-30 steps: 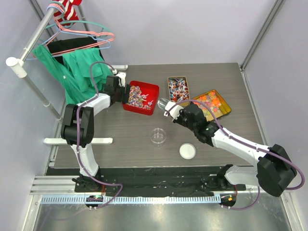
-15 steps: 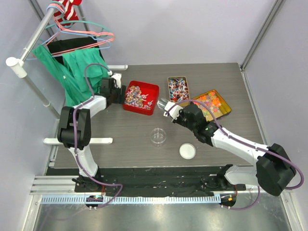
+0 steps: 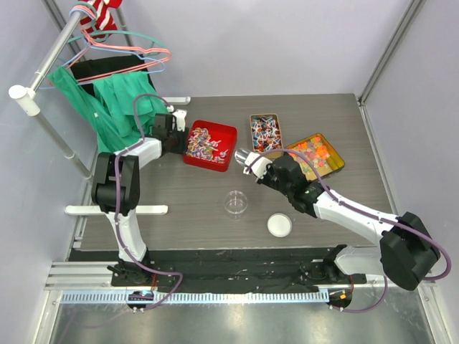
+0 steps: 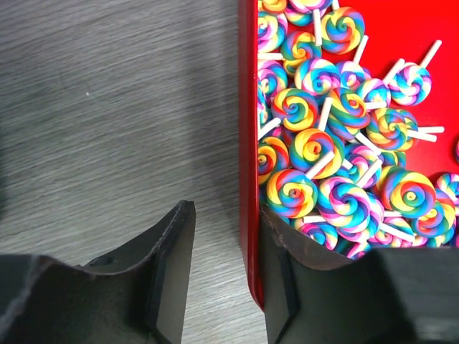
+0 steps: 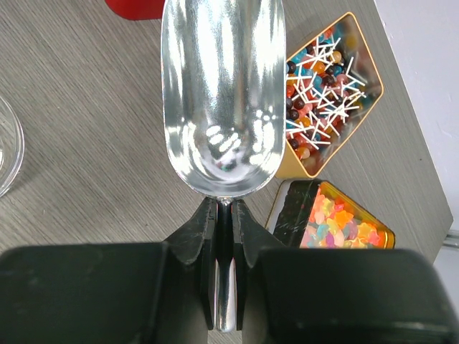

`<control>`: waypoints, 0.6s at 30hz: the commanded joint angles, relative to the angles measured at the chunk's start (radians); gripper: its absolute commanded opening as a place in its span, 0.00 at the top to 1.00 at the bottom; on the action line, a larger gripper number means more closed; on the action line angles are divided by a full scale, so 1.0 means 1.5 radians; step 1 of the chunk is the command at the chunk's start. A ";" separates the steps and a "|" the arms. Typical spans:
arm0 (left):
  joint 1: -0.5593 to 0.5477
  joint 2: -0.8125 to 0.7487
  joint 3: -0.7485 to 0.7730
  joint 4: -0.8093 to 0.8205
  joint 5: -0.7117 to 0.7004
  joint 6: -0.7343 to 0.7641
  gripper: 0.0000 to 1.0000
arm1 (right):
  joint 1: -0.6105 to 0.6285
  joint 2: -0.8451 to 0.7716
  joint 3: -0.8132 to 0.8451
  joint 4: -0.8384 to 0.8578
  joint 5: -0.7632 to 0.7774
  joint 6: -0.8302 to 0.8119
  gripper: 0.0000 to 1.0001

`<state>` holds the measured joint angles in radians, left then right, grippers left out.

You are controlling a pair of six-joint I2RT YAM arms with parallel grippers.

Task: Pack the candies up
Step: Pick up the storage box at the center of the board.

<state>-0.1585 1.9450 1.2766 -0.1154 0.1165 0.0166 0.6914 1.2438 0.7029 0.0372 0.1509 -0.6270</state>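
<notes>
The candies (image 4: 337, 143) are rainbow swirl lollipops on white sticks, piled in a red tray (image 4: 247, 107) at the back left (image 3: 228, 132). My left gripper (image 4: 226, 215) straddles the tray's left wall. One finger (image 4: 287, 272) is inside against the wall and the candies. The other finger (image 4: 168, 265) stands outside, a gap away from the wall, so the gripper is open. In the top view the left gripper (image 3: 181, 136) is at the tray's left edge. My right gripper (image 5: 224, 204) is shut on the handle of an empty metal scoop (image 5: 222, 93), held just right of the tray (image 3: 242, 155).
A clear round dish (image 3: 235, 203) and a white lid (image 3: 280, 225) lie at the front middle. Two gold tins stand at the back right, one with small stick sweets (image 3: 265, 132), one with orange and yellow gummies (image 3: 315, 154). Green cloth (image 3: 118, 107) hangs from a rail on the left.
The left gripper drew back left, then returned to the tray's left wall, and its jaws narrowed around that wall. The right arm and scoop have hardly moved.
</notes>
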 commanded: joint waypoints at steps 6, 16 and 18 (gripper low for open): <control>0.003 0.034 0.066 -0.068 0.086 0.033 0.82 | -0.001 0.022 0.096 0.001 0.060 -0.029 0.99; -0.004 0.041 0.108 -0.130 0.114 0.094 1.00 | 0.001 0.179 0.294 -0.099 0.145 -0.196 0.99; -0.010 0.025 0.107 -0.133 0.094 0.121 1.00 | 0.003 0.210 0.335 -0.108 0.149 -0.212 0.99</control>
<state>-0.1589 2.0094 1.4025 -0.2531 0.2367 0.1287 0.6914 1.5017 1.0874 -0.0826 0.3195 -0.8448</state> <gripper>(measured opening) 0.036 0.144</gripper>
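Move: My half-open left fingers stand astride the left rim of the red storage box, near its close corner; the box's middle is about 8 cm to the right, 3 cm ahead and a couple of centimetres below. From my right hand, holding the scoop, the box lies roughly 12 cm ahead, 13 cm left and 11 cm lower. At much the same depth below that hand, the gold candy tin is some 12 cm ahead and 6 cm right, the glass jar 9 cm back and 8 cm left. I shut my left fingers and pinch the storage box's left rim between them, easing that hand not quite 2 cm to the right and twisting it about 10 degrees clockwise with the rim held. After a short pause my right hand, keeping its grip on the scoop handle, speeds forward about 7 cm and up nearly 6 cm, closing sideways and forward on the box while rolling its left side down. ##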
